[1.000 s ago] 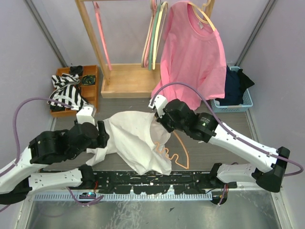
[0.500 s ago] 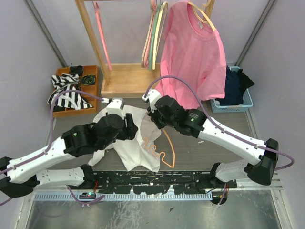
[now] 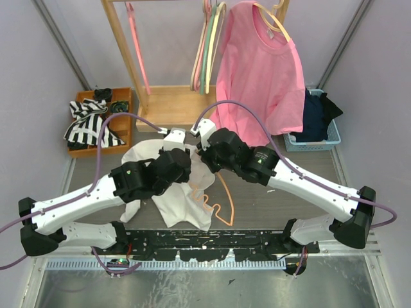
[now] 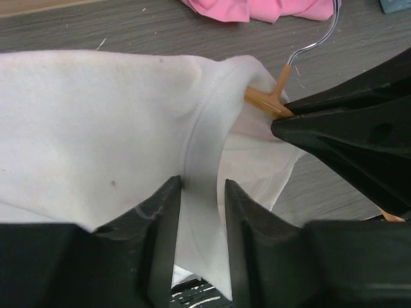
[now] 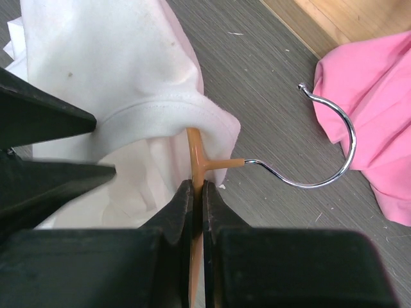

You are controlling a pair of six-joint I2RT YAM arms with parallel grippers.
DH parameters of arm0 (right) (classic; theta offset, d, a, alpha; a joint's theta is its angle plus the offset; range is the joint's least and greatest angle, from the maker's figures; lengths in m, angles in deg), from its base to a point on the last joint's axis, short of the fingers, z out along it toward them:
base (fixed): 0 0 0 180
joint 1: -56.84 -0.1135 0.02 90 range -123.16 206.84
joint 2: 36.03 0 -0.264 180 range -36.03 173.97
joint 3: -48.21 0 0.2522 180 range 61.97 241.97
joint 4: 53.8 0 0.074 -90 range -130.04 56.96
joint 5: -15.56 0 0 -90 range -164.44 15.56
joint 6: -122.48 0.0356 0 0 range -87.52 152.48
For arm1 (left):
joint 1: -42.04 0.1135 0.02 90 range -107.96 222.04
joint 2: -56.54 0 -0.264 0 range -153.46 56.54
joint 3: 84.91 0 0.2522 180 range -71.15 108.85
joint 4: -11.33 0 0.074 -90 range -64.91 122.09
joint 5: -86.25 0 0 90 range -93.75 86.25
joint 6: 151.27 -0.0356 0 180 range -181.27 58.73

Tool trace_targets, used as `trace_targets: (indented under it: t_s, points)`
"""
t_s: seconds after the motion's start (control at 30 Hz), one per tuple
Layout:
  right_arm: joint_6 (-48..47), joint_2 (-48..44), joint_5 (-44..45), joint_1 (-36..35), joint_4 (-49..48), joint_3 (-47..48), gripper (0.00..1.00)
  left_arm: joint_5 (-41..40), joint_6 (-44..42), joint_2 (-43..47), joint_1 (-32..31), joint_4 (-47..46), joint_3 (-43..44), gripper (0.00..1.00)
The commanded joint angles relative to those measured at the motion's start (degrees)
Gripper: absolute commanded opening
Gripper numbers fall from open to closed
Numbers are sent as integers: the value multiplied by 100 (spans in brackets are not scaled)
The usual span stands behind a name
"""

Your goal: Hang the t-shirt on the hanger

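The white t-shirt (image 3: 180,200) lies bunched on the table, its collar (image 4: 205,109) pulled over one arm of the orange hanger (image 3: 225,194). My right gripper (image 3: 203,154) is shut on the hanger (image 5: 196,154) just below its neck, and the silver hook (image 5: 337,151) points right, clear of the cloth. My left gripper (image 3: 185,162) sits at the collar beside the right one. Its jaws (image 4: 202,187) stand open a finger's width apart, with a fold of the t-shirt (image 4: 96,128) running between them. The hanger's neck (image 4: 273,99) pokes out of the collar.
A pink t-shirt (image 3: 260,70) hangs on a cream hanger from the wooden rack (image 3: 170,109) at the back, beside green and pink hangers (image 3: 207,51). An orange tray with striped cloth (image 3: 90,125) sits back left. A blue basket of dark clothes (image 3: 314,122) sits back right.
My left arm has swung from the left side in to the collar, and its jaws have narrowed around the cloth. The right gripper carried the hanger slightly left and back; the shirt has bunched up.
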Motion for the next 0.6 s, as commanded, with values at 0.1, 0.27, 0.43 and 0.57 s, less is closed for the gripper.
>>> trace_targets:
  t_s: [0.1,0.27,0.43,0.57]
  points:
    - [149,-357,67,-39,-680,341,1,-227,-95,20,16,121,281,11]
    - [88,-357,68,-38,-637,418,1,-66,-186,114,16,213,433,0]
    - [-36,-304,341,-34,-592,468,1,142,-186,138,16,297,595,0]
    - [-84,-253,345,-35,-584,530,1,195,-128,163,16,506,630,0]
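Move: The t-shirt's open edge, draped over the hanger, hangs between the left hand's parted fingertips, roughly 1 cm ahead and level with them. The hanger's neck, held in the right fingers, is about 4 cm ahead and 5 cm to the right of the left hand, its metal hook some 10 cm ahead and 9 cm right, all near the same height. From the right hand the edge lies about 2 cm back and 6 cm left. The left fingers shut from half open onto the t-shirt's hanging edge, pinching it just left of the hanger's neck, then lift it straight up about 2 cm without turning. The right hand keeps its grip on the hanger and eases up about 1 cm with it. ##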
